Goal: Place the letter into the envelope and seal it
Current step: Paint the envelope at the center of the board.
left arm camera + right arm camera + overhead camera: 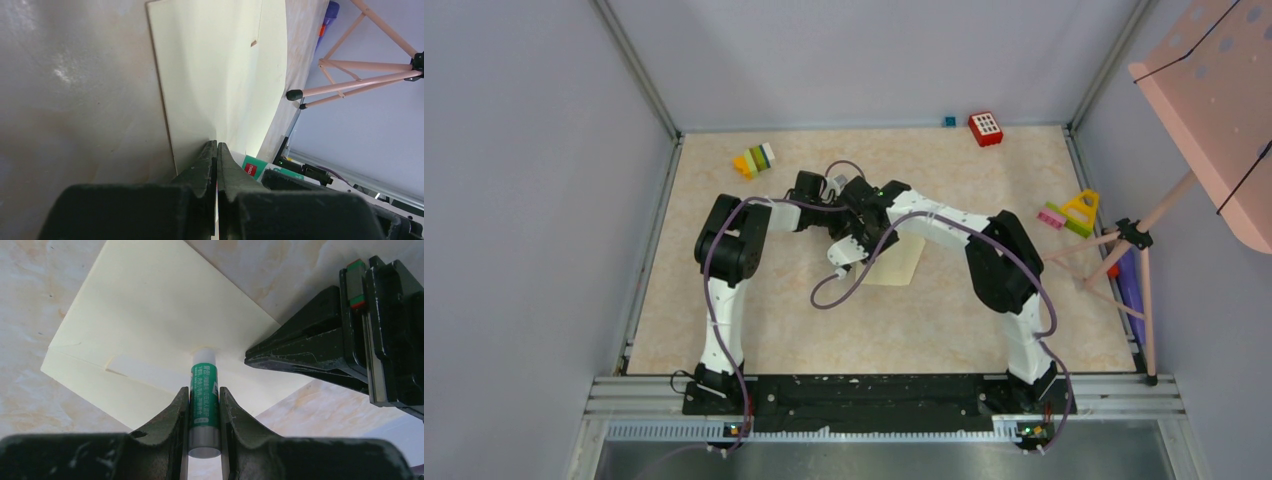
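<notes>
The pale cream envelope (899,268) lies on the marbled table between the two arms. In the right wrist view the envelope (150,305) fills the middle, with a whiter strip along a fold. My right gripper (204,390) is shut on a green glue stick (204,395), whose white tip touches the paper. My left gripper (217,145) is shut, and its fingertips (248,360) press on the envelope (215,65) in from its edge beside the glue tip; the paper lies flat under them. The letter is hidden.
Toy blocks sit at the back: a red one (985,128), a yellow-green stack (754,160), and a yellow triangle piece (1074,212) at the right. A pink tripod stand (1129,240) rises off the table's right edge. A purple cable (844,290) loops beside the envelope.
</notes>
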Robot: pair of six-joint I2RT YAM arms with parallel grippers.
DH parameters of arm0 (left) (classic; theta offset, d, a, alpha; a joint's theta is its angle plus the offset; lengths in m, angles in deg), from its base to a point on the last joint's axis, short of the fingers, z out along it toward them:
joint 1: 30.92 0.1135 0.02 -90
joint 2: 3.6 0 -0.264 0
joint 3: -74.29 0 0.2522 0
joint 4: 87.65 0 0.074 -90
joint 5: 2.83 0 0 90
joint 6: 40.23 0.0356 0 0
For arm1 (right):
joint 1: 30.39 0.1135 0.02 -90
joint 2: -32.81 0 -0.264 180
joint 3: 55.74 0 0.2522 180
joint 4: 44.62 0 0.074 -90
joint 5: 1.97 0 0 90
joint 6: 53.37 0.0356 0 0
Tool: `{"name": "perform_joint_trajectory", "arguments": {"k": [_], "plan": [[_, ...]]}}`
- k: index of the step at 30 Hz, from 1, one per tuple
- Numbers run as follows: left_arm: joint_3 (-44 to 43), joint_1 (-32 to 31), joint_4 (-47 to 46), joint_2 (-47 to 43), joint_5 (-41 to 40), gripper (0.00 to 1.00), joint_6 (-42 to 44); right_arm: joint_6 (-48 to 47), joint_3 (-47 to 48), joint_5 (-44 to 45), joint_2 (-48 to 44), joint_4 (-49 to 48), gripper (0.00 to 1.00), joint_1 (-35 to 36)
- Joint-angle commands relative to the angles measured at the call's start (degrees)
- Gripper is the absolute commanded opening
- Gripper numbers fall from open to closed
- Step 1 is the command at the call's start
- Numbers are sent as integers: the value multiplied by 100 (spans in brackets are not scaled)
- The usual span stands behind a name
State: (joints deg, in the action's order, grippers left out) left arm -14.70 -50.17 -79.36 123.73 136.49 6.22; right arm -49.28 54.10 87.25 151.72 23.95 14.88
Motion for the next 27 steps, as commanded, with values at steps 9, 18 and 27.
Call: {"name": "perform_joint_trajectory", "arguments": {"k": [9,18,27], "plan": [[74,28,398,84,-1010,0,400,-179,237,425,369,-527,0,-203],[53,30,409,87,-992,0,411,-255,463,550,599,-630,0,-262],[47,26,413,90,-971,0,413,-319,705,714,851,-823,0,-384]]}}
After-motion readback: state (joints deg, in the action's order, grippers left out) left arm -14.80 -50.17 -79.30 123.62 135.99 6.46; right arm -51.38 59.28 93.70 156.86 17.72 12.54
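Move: Standing upright over the envelope, the right hand already holds the glue stick on the paper; the envelope's middle is about 5 cm below and 1 cm to its right, level fore and aft. The flap strip lies some 5 cm to its right, also level fore and aft, and the left fingertips rest about 5 cm ahead, 2 cm left and 4 cm lower. From the left hand, the envelope's middle is roughly 5 cm back, 4 cm right and 2 cm down. Sweeping the glue stick forward along the envelope, the right hand goes about 6 cm at a level height, its tip staying on the paper as it runs up to and just past the right side of the left fingertips. Its fingers keep their grip and swing some 10 degrees forward. The left hand stays put, shut fingertips still resting on the envelope near its left edge. ##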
